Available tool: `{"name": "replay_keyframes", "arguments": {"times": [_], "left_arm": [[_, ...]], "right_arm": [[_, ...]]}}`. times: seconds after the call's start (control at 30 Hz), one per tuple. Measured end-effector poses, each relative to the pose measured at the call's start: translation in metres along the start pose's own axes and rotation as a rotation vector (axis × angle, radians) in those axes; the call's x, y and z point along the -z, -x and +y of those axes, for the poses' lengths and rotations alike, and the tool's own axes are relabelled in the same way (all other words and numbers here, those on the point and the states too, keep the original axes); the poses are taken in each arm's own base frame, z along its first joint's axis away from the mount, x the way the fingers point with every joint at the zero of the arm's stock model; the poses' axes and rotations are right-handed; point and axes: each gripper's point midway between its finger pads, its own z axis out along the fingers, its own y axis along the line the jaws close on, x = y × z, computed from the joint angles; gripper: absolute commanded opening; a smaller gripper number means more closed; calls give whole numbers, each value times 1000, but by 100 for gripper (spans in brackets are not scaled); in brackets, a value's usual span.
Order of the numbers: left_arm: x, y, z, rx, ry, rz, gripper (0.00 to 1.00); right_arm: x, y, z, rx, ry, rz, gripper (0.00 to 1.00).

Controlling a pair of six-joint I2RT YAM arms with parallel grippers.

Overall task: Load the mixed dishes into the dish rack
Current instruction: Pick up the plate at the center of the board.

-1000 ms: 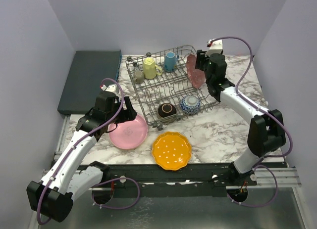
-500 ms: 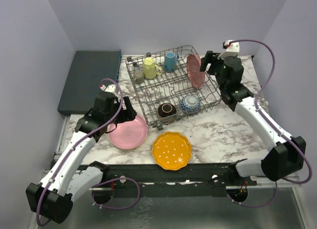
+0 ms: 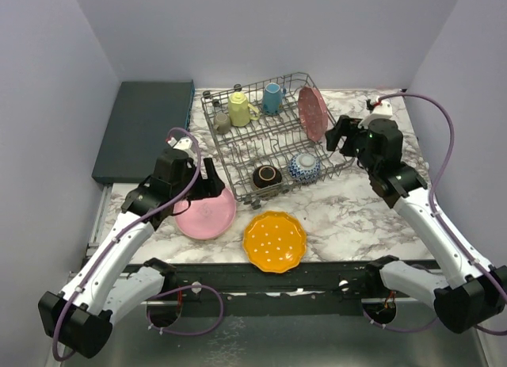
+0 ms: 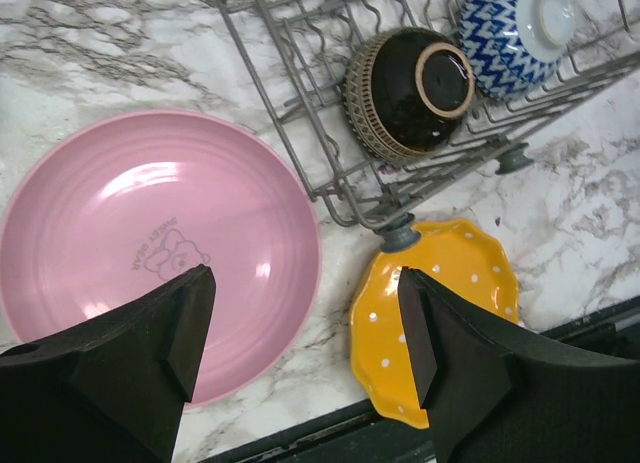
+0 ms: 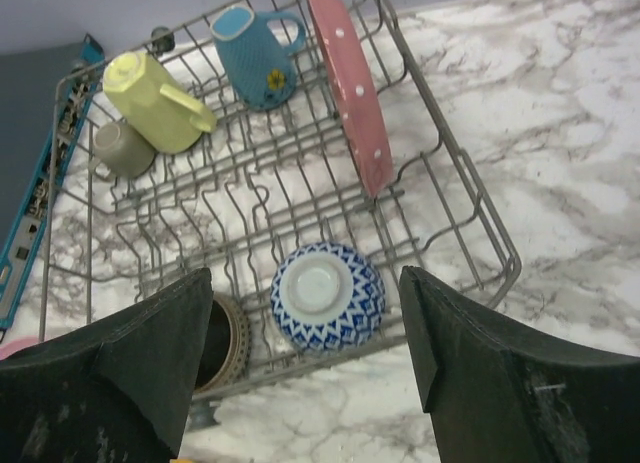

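Note:
The grey wire dish rack (image 3: 230, 149) (image 5: 470, 183) (image 4: 290, 133) holds a yellow mug (image 3: 240, 108) (image 5: 155, 103), a blue mug (image 3: 273, 97) (image 5: 255, 53), a grey-green mug (image 3: 223, 122) (image 5: 123, 148), a dark red dotted plate (image 3: 312, 112) (image 5: 352, 88) on edge, a brown bowl (image 3: 267, 176) (image 4: 410, 93) and a blue-white bowl (image 3: 305, 166) (image 5: 327, 296) (image 4: 515, 28). A pink plate (image 3: 206, 212) (image 4: 150, 243) and an orange dotted plate (image 3: 274, 240) (image 4: 445, 313) lie on the table. My left gripper (image 3: 207, 185) (image 4: 305, 333) hangs open over the pink plate's edge. My right gripper (image 3: 339, 135) (image 5: 305, 343) is open and empty, right of the rack.
A flat dark teal slab (image 3: 142, 129) lies left of the rack. The marble tabletop (image 3: 356, 208) runs to grey walls at the back and sides. The black front rail (image 3: 261, 276) borders the near edge, just below the orange plate.
My right gripper has let go of the dark red plate, which now stands in the rack, and drawn back to the right and toward the front. The left gripper shifted slightly right.

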Motion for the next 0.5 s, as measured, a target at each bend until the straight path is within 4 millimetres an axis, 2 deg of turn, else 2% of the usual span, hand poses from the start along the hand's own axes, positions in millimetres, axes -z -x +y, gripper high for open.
{"name": "replay_keyframes", "arguments": {"times": [0.37,0.5], "left_arm": [[5,-39,-49,-63,-130,113,79],[9,-53,-61,-55,-160,155,79]], "right_arm": [[54,-42,-3,-62,55,143,83],[64,-69,-1,-104,85,222,83]]}}
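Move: Back and to the right of the left hand lies the orange plate, about 8 cm back, 15 cm right and 17 cm below; the pink plate's middle is some 7 cm left and 1 cm ahead of that hand, the dark bowl in the rack about 12 cm ahead and 13 cm right. From the right hand the orange plate lies roughly 20 cm back, 13 cm left and 26 cm below, the blue patterned bowl 4 cm ahead and 2 cm left. Swinging right and back about 8 cm at nearly level height, the left hand leaves the pink plate and heads for the orange plate, turning some 10 degrees clockwise and tipping slightly down. The right hand withdraws about 8 cm back from the rack and sinks 5 cm, also nearing the orange plate, its fingers tipping down. Both grippers stay open and empty. ##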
